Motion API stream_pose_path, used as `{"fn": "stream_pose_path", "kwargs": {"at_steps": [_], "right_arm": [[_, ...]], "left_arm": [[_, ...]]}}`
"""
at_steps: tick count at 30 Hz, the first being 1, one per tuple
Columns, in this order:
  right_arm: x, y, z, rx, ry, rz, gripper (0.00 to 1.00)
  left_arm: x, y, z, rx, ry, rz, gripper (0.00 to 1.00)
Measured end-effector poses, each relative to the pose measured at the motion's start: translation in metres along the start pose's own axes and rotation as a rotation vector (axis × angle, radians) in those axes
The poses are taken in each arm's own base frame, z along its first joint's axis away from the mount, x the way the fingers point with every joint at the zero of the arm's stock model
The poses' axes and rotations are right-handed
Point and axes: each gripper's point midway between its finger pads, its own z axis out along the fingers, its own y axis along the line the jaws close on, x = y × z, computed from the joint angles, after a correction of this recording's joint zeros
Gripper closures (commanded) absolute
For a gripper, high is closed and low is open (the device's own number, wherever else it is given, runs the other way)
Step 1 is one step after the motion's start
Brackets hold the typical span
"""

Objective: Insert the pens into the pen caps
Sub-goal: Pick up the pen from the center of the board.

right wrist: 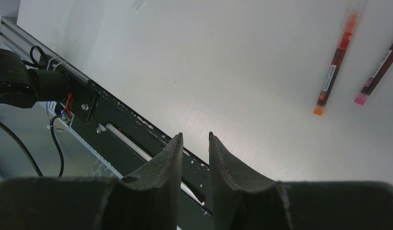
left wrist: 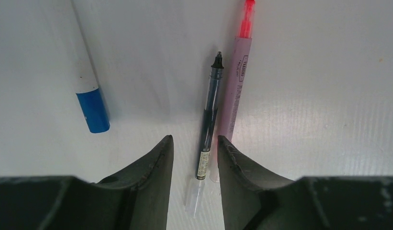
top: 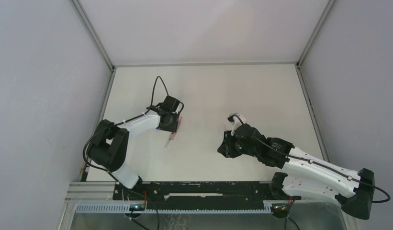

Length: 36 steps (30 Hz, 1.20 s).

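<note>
In the left wrist view my left gripper [left wrist: 194, 143] is open and low over the table. Its fingers stand either side of a black pen [left wrist: 209, 110] with a clear end, which lies flat. A pink pen [left wrist: 235, 91] with a red-pink tip lies against it on the right. A white pen with a blue end [left wrist: 91, 105] lies to the left. My right gripper [right wrist: 195, 139] is slightly open and empty, off the table. An orange-ended pen [right wrist: 334, 72] and a pink-ended pen [right wrist: 378, 72] lie far beyond it. I cannot pick out any loose caps.
A black rail [right wrist: 132, 139] with wiring runs along the table's near edge under my right gripper. Grey walls [top: 50, 96] close in the white table [top: 208, 86] on three sides. A small clear piece [right wrist: 139, 4] lies at the top of the right wrist view.
</note>
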Motion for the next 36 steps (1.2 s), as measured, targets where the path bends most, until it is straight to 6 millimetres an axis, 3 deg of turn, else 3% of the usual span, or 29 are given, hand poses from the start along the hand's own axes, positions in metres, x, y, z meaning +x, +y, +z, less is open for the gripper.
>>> {"fn": "stream_pose_path", "kwargs": {"at_steps": [20,27,36], "right_arm": [[0.000,0.000,0.000,0.001,0.002,-0.001,0.66],[0.000,0.000,0.000,0.002,0.001,-0.001,0.66],[0.000,0.000,-0.001,0.001,-0.003,0.001,0.66]], "left_arm": [[0.008,-0.001,0.015,-0.009,0.041,0.008,0.62],[0.004,-0.005,0.018,0.005,0.025,-0.004,0.85],[0.008,0.001,0.011,-0.019,0.036,0.001,0.89]]}}
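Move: The black pen lies almost under the left hand's open fingers, its middle about 1 cm to the right, level fore and aft, and some 2 cm below. Close against the black pen on its right is the pink pen, its middle about 3 cm ahead of the hand and 4 cm right; the blue-ended pen's middle is some 8 cm ahead and 5 cm left. From the idle right hand the black pen is about 16 cm ahead, 21 cm left and 14 cm down. Straight down over the black pen the left hand sinks a little under 2 cm, slowly, with the fingers pointing down and half open. It then edges about half a centimetre right as the fingers close and pinch the pen across the middle of its barrel, before easing back left and just starting to rise. ##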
